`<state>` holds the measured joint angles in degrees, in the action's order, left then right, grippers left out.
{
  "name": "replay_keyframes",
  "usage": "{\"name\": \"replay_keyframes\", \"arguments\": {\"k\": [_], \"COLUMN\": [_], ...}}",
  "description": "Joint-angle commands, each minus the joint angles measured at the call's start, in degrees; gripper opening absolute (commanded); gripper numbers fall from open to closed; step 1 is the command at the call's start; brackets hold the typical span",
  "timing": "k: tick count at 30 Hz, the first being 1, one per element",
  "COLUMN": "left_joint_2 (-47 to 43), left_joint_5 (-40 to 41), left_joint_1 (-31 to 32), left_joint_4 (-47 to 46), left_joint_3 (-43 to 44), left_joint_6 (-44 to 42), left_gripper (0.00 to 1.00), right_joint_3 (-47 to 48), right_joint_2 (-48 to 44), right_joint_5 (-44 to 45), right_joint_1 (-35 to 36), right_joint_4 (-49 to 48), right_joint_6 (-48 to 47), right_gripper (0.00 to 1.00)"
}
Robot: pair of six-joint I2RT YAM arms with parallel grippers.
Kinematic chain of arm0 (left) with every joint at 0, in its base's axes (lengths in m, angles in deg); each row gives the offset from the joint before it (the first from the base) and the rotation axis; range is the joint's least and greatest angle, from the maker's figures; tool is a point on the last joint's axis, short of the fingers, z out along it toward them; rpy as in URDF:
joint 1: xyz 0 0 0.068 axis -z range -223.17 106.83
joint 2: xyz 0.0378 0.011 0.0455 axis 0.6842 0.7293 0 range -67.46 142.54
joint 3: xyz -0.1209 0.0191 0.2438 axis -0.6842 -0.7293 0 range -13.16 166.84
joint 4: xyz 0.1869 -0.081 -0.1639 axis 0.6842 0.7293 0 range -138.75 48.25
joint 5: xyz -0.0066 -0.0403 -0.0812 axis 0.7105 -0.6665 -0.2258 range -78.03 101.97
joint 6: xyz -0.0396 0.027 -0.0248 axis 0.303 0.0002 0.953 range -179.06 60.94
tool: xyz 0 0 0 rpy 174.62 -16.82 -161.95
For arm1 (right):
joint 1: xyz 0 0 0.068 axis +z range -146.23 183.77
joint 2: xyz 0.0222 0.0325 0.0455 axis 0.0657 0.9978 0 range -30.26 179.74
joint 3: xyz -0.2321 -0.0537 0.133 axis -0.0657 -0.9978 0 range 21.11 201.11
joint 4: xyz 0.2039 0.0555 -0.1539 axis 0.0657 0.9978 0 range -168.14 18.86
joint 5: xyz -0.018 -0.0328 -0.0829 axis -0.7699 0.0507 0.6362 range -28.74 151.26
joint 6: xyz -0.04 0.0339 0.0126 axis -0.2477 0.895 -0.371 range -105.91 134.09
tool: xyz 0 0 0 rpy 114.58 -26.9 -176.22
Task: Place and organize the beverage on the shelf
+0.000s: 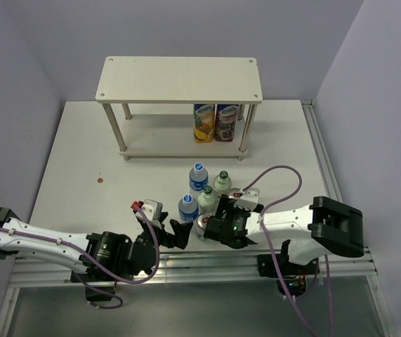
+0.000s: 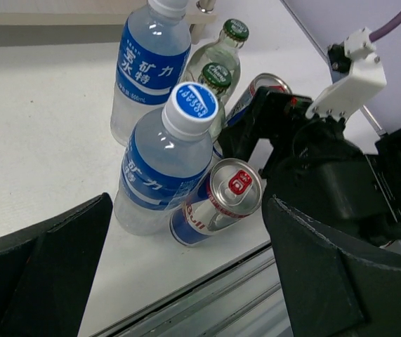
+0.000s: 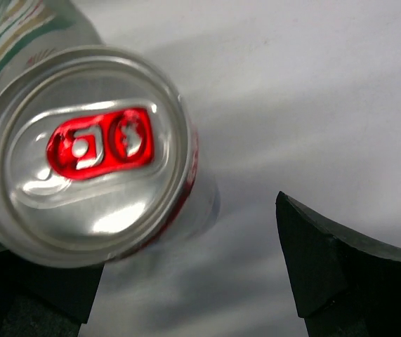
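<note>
The shelf [image 1: 179, 78] stands at the back of the table, with two printed juice cartons [image 1: 215, 123] on the right of its lower board. Near the front edge stand two blue-labelled water bottles [image 2: 163, 165], two green-capped glass bottles [image 2: 218, 77] and a blue-and-silver energy can [image 2: 218, 203]. My left gripper [image 2: 186, 295] is open, raised at the table's edge, just short of the nearer bottle and this can. My right gripper [image 3: 186, 281] is open low beside the rear can, whose red-tabbed top lies by the left finger [image 3: 31, 295]. From above, both grippers [image 1: 179, 235] [image 1: 211, 228] flank the front can [image 1: 203, 223].
The rear can [image 2: 260, 88] lies behind my right gripper's black body [image 2: 319, 175]. The metal rail of the table's front edge [image 2: 207, 295] runs under my left gripper. A small brown spot [image 1: 99, 180] marks the table on the left. Grey walls close in both sides.
</note>
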<state>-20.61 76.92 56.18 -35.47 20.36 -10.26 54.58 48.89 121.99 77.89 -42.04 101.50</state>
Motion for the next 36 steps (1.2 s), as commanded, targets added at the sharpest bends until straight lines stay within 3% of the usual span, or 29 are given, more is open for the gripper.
{"name": "replay_keyframes", "arguments": {"k": [1,6,9,14,20,25,27,28,29,32,34,36], "left_joint_2": [-0.6,-0.7,-0.4,0.3,0.9,0.9,0.7,0.4,0.3,0.0,-0.2,-0.4], "left_joint_5": [-1.0,-1.1,-1.0,-1.1,-1.1,-0.9,-0.7,-0.6,-0.5,-0.4,-0.2,0.8], "left_joint_1": [0.5,0.4,0.4,0.4,0.4,0.4,0.5,0.4,0.4,0.4,0.4,0.4], "left_joint_4": [-1.2,-1.3,-1.7,-2.4,-2.2,-0.9,-0.9,-0.8,-0.9,-0.8,0.3,2.2], "left_joint_3": [-1.3,-2.0,-2.2,-2.8,-3.0,-3.0,-3.3,-3.5,-3.5,-3.9,-3.6,-2.5], "left_joint_6": [1.0,1.4,1.5,1.5,2.4,3.7,3.8,4.0,4.0,4.2,4.2,5.2], "left_gripper": [0.99,0.99,0.99,0.99,0.99,0.99,0.99,0.99,0.99,0.99,0.99,0.99], "right_joint_3": [1.7,1.9,1.0,0.1,1.8,1.1,-0.3,-1.0,-1.1,1.1,6.0,10.8], "right_joint_2": [1.4,2.2,2.7,4.9,9.1,8.4,6.3,5.5,4.2,2.5,1.7,1.7], "right_joint_5": [6.6,10.3,10.8,12.2,13.4,12.0,10.5,10.1,9.7,9.7,11.5,13.9], "right_joint_1": [-2.1,-3.3,-4.8,-6.6,-7.9,-7.8,-7.0,-6.6,-6.2,-4.0,0.3,3.5], "right_joint_4": [-1.6,-2.4,-8.6,-13.6,-10.6,-9.1,-10.8,-11.0,-10.4,2.8,13.1,32.4], "right_joint_6": [1.0,0.4,-3.6,-6.3,-1.4,0.0,-1.7,-2.3,-0.9,6.4,17.4,31.0], "right_gripper": [1.00,1.00,0.99,0.88,0.76,0.57,0.42,0.30,0.00,0.00,0.00,0.00]}}
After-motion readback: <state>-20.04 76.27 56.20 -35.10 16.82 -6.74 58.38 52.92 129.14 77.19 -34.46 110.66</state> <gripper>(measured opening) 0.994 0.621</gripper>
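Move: The Red Bull can by the right gripper stands about 5 cm ahead and 1 cm to the left of it, its middle about 1 cm higher. From that can, the back green bottle is some 7 cm farther out and 4 cm left, the front green bottle about 9 cm left and 1 cm out, the other can roughly 10 cm left and 9 cm back. From the left gripper, the first can lies some 13 cm ahead, 17 cm right and 14 cm below. Push the open right gripper forward about 5 cm around the near Red Bull can, tipping the fingers up some 10 degrees and turning them slightly clockwise. Close on the can's sides as you arrive, then keep the pinch and draw back about 2.5 cm. Meanwhile sink the open left gripper 2 to 3 cm, touching nothing. ##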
